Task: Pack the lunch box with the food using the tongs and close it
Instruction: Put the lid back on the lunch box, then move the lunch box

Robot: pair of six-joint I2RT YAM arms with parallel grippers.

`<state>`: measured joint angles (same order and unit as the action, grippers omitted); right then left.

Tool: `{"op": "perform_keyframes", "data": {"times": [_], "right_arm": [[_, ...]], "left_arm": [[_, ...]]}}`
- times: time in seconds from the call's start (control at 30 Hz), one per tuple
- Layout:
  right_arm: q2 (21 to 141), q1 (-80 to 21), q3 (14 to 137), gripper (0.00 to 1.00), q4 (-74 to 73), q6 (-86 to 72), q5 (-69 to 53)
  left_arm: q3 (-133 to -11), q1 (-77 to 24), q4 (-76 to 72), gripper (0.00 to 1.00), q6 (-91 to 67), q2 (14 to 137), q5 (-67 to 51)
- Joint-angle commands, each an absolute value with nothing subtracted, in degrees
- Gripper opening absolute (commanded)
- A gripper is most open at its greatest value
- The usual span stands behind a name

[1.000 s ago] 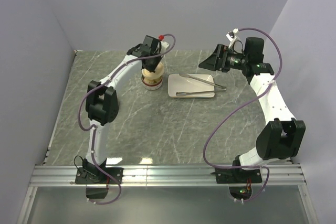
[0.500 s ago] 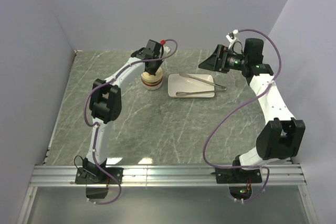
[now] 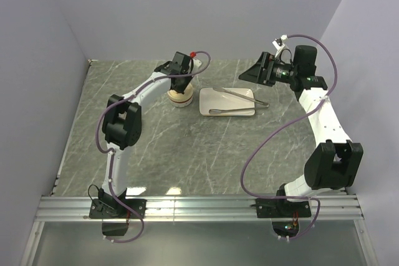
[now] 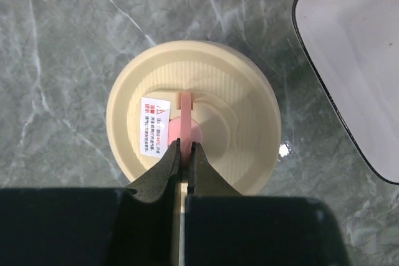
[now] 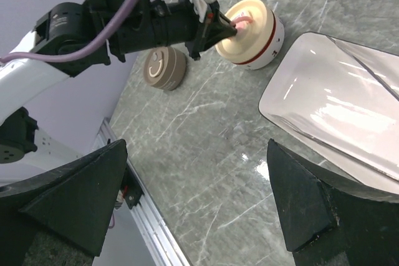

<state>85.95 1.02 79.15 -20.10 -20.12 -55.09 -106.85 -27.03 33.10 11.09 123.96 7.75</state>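
The lunch box (image 3: 180, 96) is a round cream tub with a red band, standing left of the white plate (image 3: 209, 101). Its cream lid (image 4: 224, 91) is on. My left gripper (image 4: 184, 151) reaches down over it, shut on the pink tab (image 4: 186, 126) at the lid's centre. The right wrist view shows that gripper (image 5: 215, 26) at the lunch box (image 5: 252, 32) from the side. The silver tongs (image 3: 240, 96) lie on the plate. My right gripper (image 3: 246, 76) hangs open in the air behind the plate's right end, holding nothing. The food is out of view.
The plate (image 5: 324, 104) fills the upper right of the right wrist view. A round brown lidded tub (image 5: 164, 68) shows beside the lunch box, below the left arm. Grey walls close the table at the left, back and right; a metal rail (image 3: 199, 207) runs along the front.
The left wrist has lowered the lid onto the lunch box, still shut. The right gripper has drifted a little to the right. Plate and tongs have not moved.
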Motion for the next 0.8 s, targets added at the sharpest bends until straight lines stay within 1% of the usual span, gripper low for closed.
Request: {"op": "perform_keyframes", "data": {"times": [0.0,0.17,0.33,0.57,0.77], "right_arm": [[84.5,1.3,78.6,1.00,-17.0,-20.8,-56.3],[84.8,1.3,78.5,1.00,-17.1,-20.7,-56.5],[85.0,1.4,78.6,1.00,-17.3,-20.6,-56.6],[84.9,1.5,78.7,1.00,-17.7,-20.4,-56.9],[84.7,1.5,78.4,1.00,-17.1,-20.7,-57.1]], "left_arm": [[-105.5,-27.5,36.6,0.03,10.3,122.5,4.7],[-106.0,-27.9,37.7,0.03,10.3,122.6,3.9],[-102.8,-27.9,37.1,0.01,10.4,121.6,3.5],[-91.1,-28.3,36.9,0.00,11.0,115.9,1.7],[-81.3,-28.3,38.1,0.00,13.4,107.4,-1.2]]}}
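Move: The lidded lunch box is already in the left hand's grasp by the pink handle, its middle straight beneath that hand, about 5 cm down. The white tray's middle lies some 18 cm to the hand's right and 2 cm back, 8 cm below; the brown lidded bowl stands about 20 cm to its left and 11 cm back, 7 cm below. From the idle right hand the lunch box is about 26 cm left, 12 cm ahead and 25 cm lower. The lunch box is drawn back across the table by its lid's pink handle, which the left hand's shut fingers keep pinched. The hand first eases down and back by about 1 cm, nearly pauses, then pulls at gathering speed towards the base, some 7.5 cm back in all, drifting slightly left at the end, away from the tray. ##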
